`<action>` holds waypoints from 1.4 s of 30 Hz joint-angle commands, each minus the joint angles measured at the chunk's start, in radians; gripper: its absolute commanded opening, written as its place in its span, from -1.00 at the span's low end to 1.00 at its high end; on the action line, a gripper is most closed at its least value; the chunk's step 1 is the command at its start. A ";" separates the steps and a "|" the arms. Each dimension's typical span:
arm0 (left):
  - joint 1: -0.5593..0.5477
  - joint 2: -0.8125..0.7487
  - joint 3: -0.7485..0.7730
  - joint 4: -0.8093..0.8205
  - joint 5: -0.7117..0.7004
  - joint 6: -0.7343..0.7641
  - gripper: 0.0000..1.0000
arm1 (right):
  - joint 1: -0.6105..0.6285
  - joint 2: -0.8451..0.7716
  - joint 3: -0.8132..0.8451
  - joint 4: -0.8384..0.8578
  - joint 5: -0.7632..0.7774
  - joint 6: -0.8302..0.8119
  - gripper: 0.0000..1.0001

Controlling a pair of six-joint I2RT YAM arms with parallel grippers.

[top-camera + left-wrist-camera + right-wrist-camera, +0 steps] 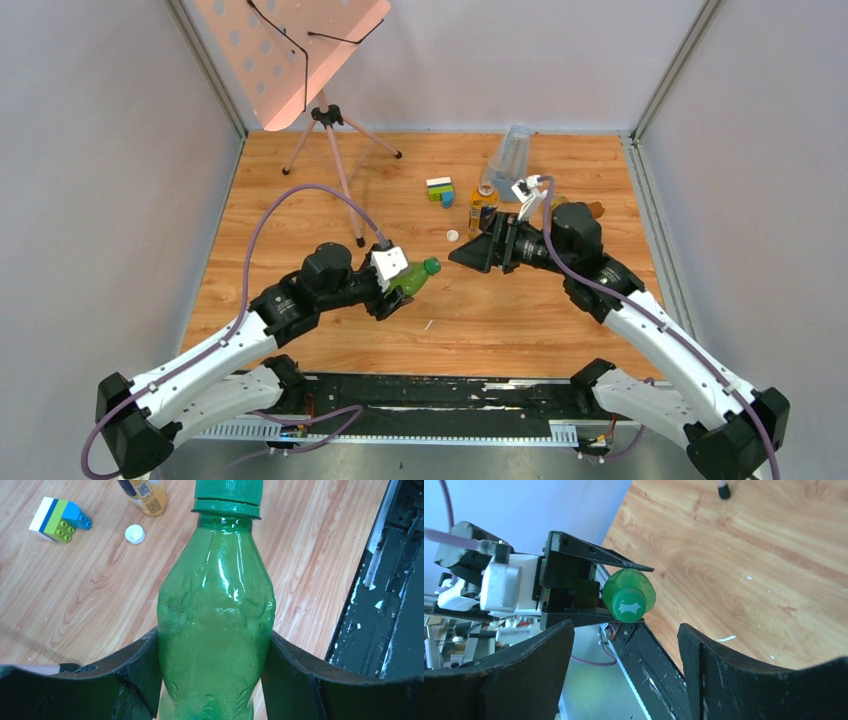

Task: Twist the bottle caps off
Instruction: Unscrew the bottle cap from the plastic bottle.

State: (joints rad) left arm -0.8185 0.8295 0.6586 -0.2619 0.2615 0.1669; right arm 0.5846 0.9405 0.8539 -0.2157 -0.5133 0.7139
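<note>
My left gripper [402, 288] is shut on the body of the green bottle [215, 615], holding it tilted above the table with its green cap [228, 492] on and pointing right. My right gripper [626, 655] stands open, facing the green cap [629, 605] end-on, a short way off, with nothing between its fingers. In the top view the right gripper [468, 250] sits just right of the green cap [432, 265]. A loose white cap [453, 236] lies on the wood. An amber bottle with a yellow label [483, 208] stands behind it, without a cap.
Multicoloured toy bricks [440, 190] and a tall clear bluish container [512, 155] stand at the back. A tripod stand [335, 160] with a pink perforated board occupies the back left. The black base rail [440, 395] runs along the near edge.
</note>
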 commanded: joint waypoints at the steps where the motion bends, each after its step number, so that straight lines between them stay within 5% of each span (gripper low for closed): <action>1: -0.008 0.053 0.035 0.040 0.018 0.072 -1.00 | -0.004 0.109 0.046 0.012 -0.112 0.030 0.51; 20: -0.011 0.097 0.052 0.064 0.061 0.095 -1.00 | -0.005 0.256 0.022 0.095 -0.243 0.030 -0.11; 27: -0.011 0.093 0.042 0.075 0.079 0.084 -1.00 | -0.004 0.253 0.014 0.101 -0.265 -0.016 -0.99; 35: -0.011 0.099 0.066 0.051 0.087 0.036 -1.00 | 0.017 0.205 -0.042 0.194 -0.317 -0.275 -1.00; 42: -0.009 0.111 0.091 0.020 0.268 0.002 -1.00 | 0.023 0.127 -0.109 0.343 -0.319 -0.463 -1.00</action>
State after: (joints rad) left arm -0.8242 0.9390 0.6899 -0.2607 0.3691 0.2214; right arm 0.5983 1.1042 0.7506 -0.0177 -0.8024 0.4637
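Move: Just to the right hand's left, about 5 cm off and some 3 cm lower, is the green cap, on the green bottle that the left hand already holds. From the left hand, the cap is roughly 4 cm ahead, 8 cm to the right and a little higher. The loose white cap lies on the table some 14 cm ahead of the right hand and 3 cm to its left. The standing orange bottle is also about 14 cm ahead, 1 cm to the right, both well below. Sinking about 5 cm and reaching 3 cm left with its wrist pre-rolled, the right hand brings its open fingers around the green cap and pinches it. It then rolls back some 20 degrees in the loosening direction, forward side rising, as it eases back towards the base. The left hand keeps its grip on the bottle, dips and settles slightly lower and to the right, then gives back a little. ##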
